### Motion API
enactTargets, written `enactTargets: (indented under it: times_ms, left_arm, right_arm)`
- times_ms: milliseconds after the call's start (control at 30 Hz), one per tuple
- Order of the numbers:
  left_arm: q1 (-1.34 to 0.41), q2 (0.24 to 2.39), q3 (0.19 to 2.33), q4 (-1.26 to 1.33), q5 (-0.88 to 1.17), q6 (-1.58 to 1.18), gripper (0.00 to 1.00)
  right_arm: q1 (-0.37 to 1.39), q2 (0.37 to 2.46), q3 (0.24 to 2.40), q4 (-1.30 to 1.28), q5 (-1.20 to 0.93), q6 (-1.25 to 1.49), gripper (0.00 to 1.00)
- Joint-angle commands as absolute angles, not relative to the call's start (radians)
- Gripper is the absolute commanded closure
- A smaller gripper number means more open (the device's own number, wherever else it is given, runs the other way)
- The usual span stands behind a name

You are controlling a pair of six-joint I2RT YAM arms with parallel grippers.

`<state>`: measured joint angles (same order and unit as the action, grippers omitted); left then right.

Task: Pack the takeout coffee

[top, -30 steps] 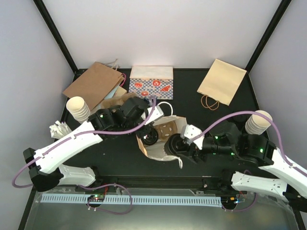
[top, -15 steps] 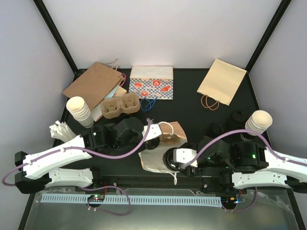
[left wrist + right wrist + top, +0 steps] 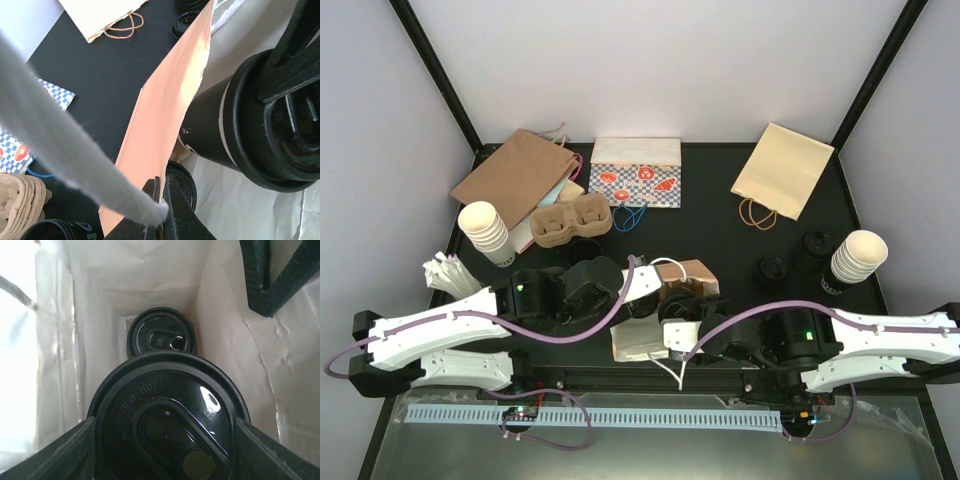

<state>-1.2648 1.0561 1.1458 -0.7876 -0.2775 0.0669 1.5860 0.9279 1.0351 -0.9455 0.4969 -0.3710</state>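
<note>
A takeout coffee (image 3: 165,415), a black cup with a glossy black lid, is clamped between my right gripper (image 3: 165,442) fingers inside the mouth of a white paper bag (image 3: 55,340). A second, matching takeout coffee (image 3: 159,337) sits deeper in at the bag's bottom. In the left wrist view the held cup (image 3: 235,130) lies just past the bag's lit wall (image 3: 160,115). My left gripper (image 3: 163,190) is shut on the bag's rim and its white cord handle (image 3: 65,150), holding the mouth open. From above, the bag (image 3: 638,345) lies near the front edge between both grippers.
White paper cup stacks stand at the left (image 3: 485,232) and right (image 3: 855,258). A cardboard cup tray (image 3: 570,222), brown bag (image 3: 515,178), patterned bag (image 3: 636,172) and tan bag (image 3: 782,172) lie at the back. Loose black lids (image 3: 770,270) sit at the right, white packets (image 3: 445,272) at the left.
My left arm drew back slightly toward the near edge, taking the bag with it. My right gripper carried the cup leftward into the bag's mouth. The cardboard tray came into view.
</note>
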Motion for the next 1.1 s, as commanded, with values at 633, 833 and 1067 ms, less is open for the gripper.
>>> enactTargets:
  times_ms: [633,833,1067]
  left_arm:
    - [-1.319,1.040,1.173,-0.853,-0.400,0.022,0.98]
    - [-1.346,1.030,1.165,-0.900,-0.394,-0.002,0.98]
    - [-1.408,1.066,1.149,-0.923,-0.414,-0.058,0.98]
  right_arm:
    - [1.621,0.957,0.851,-0.748,0.563,-0.397,0.60]
    - [1.698,0.980,0.825,-0.672,0.549,-0.391,0.60]
    - [1.729,1.048,0.811,-0.680,0.546,-0.358,0.59]
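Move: The right hand holds the lidded coffee cup at the bag's mouth; the middle of the bag lies about 12 cm below it, 3 cm left and 1 cm ahead, with the packed cup some 5 cm ahead, 5 cm left and 17 cm down. From the left hand, shut on the bag's rim, the bag's middle is about 7 cm right, 2 cm back and 14 cm down; the empty black cups stand roughly 10 cm ahead, 14 cm left and 22 cm down. The right hand keeps its grip on the sides of the lid and lowers the tilted coffee cup about 7 cm into the bag, first nearly straight down with a slight forward lean, then still sinking while it draws back and to the left some 3 cm each way, its wrist turning only a few degrees. The left hand keeps the rim pinched between shut fingers to hold the bag, hardly moving until near the end, when it eases about 2 cm back. ##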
